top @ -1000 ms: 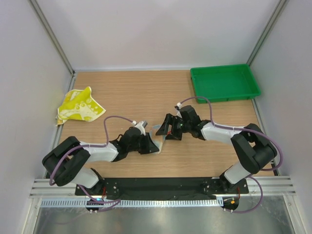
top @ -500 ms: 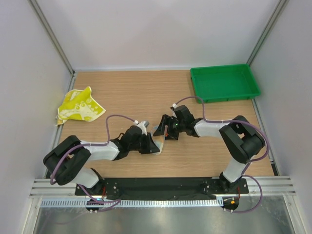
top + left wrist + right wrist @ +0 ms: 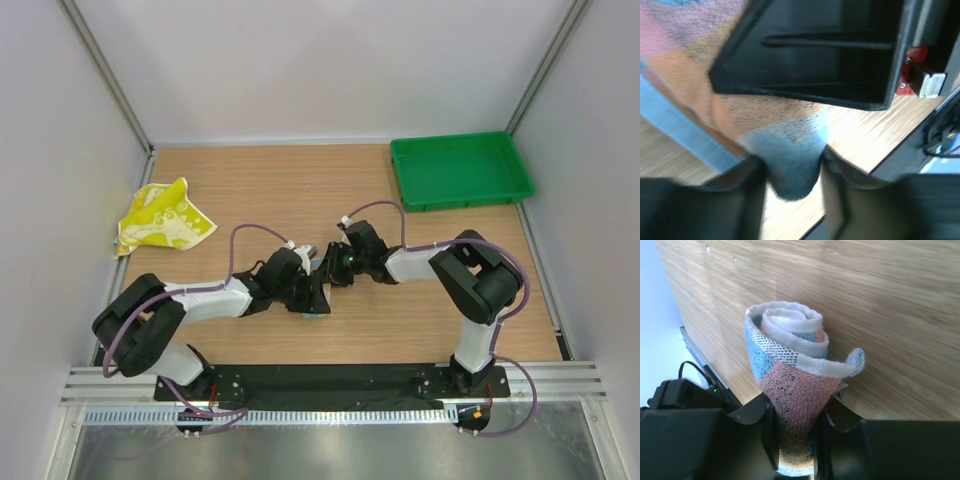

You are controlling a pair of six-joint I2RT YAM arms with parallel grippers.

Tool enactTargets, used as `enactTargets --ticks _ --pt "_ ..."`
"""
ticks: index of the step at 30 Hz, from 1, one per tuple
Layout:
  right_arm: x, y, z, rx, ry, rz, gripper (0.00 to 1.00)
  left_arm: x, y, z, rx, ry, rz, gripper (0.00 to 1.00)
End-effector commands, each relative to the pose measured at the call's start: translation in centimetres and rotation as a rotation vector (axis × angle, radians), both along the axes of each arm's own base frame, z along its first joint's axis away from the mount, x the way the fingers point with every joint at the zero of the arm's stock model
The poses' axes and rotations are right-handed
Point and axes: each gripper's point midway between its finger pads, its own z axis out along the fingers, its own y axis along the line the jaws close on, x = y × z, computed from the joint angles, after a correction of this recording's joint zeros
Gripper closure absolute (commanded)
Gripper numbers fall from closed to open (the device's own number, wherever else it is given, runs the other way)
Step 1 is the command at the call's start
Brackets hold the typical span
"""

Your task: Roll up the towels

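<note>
The light blue and orange-pink towel (image 3: 790, 340) is a short roll, seen end-on in the right wrist view. My right gripper (image 3: 795, 440) is shut on its pink lower part. In the left wrist view one blue end of the same towel (image 3: 790, 165) fills the gap between the fingers of my left gripper (image 3: 790, 187), touching both. From above, my left gripper (image 3: 308, 295) and right gripper (image 3: 332, 268) meet at mid-table and hide nearly all of the roll. The yellow towel (image 3: 160, 218) lies loose and unrolled at the far left.
A green tray (image 3: 460, 170) stands at the back right corner. White walls close the table on three sides. The right gripper's black body (image 3: 810, 60) hangs just above my left fingers.
My right gripper has moved left onto the roll and closed on it. The left gripper moved a little to the right and its fingers have eased apart a little.
</note>
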Motion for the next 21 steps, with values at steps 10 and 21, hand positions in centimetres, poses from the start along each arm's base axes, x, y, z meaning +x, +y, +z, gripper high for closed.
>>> enactTargets --ticks 10,21 --pt "3.5 -1.1 5.1 0.114 -0.109 0.076 0.99 -0.7 3.4 7.4 0.105 -0.065 0.047 0.07" --pt "14.8 -12.4 16.8 -0.013 -0.316 -0.062 0.99 -0.9 9.8 14.7 0.213 -0.239 0.179 0.06"
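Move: The rolled blue towel sits between my hands. Its middle is about 3 cm behind my closed right fingers and 1 cm to their left, and some 3 cm ahead of my left hand point. The green bin it goes to is roughly 26 cm ahead and 34 cm to the right of my right hand. For my left hand, already opening, the yellow towel lies about 22 cm ahead and 37 cm to the left. I open my left fingers wide so they come free of the roll's near end, then lift that hand about 15 cm and carry it some 6 cm left. My right fingers keep their pinch nearer the far end; after a brief hold in place I speed up, swinging the roll forward, up and right towards the green bin, about 20 cm in all. ##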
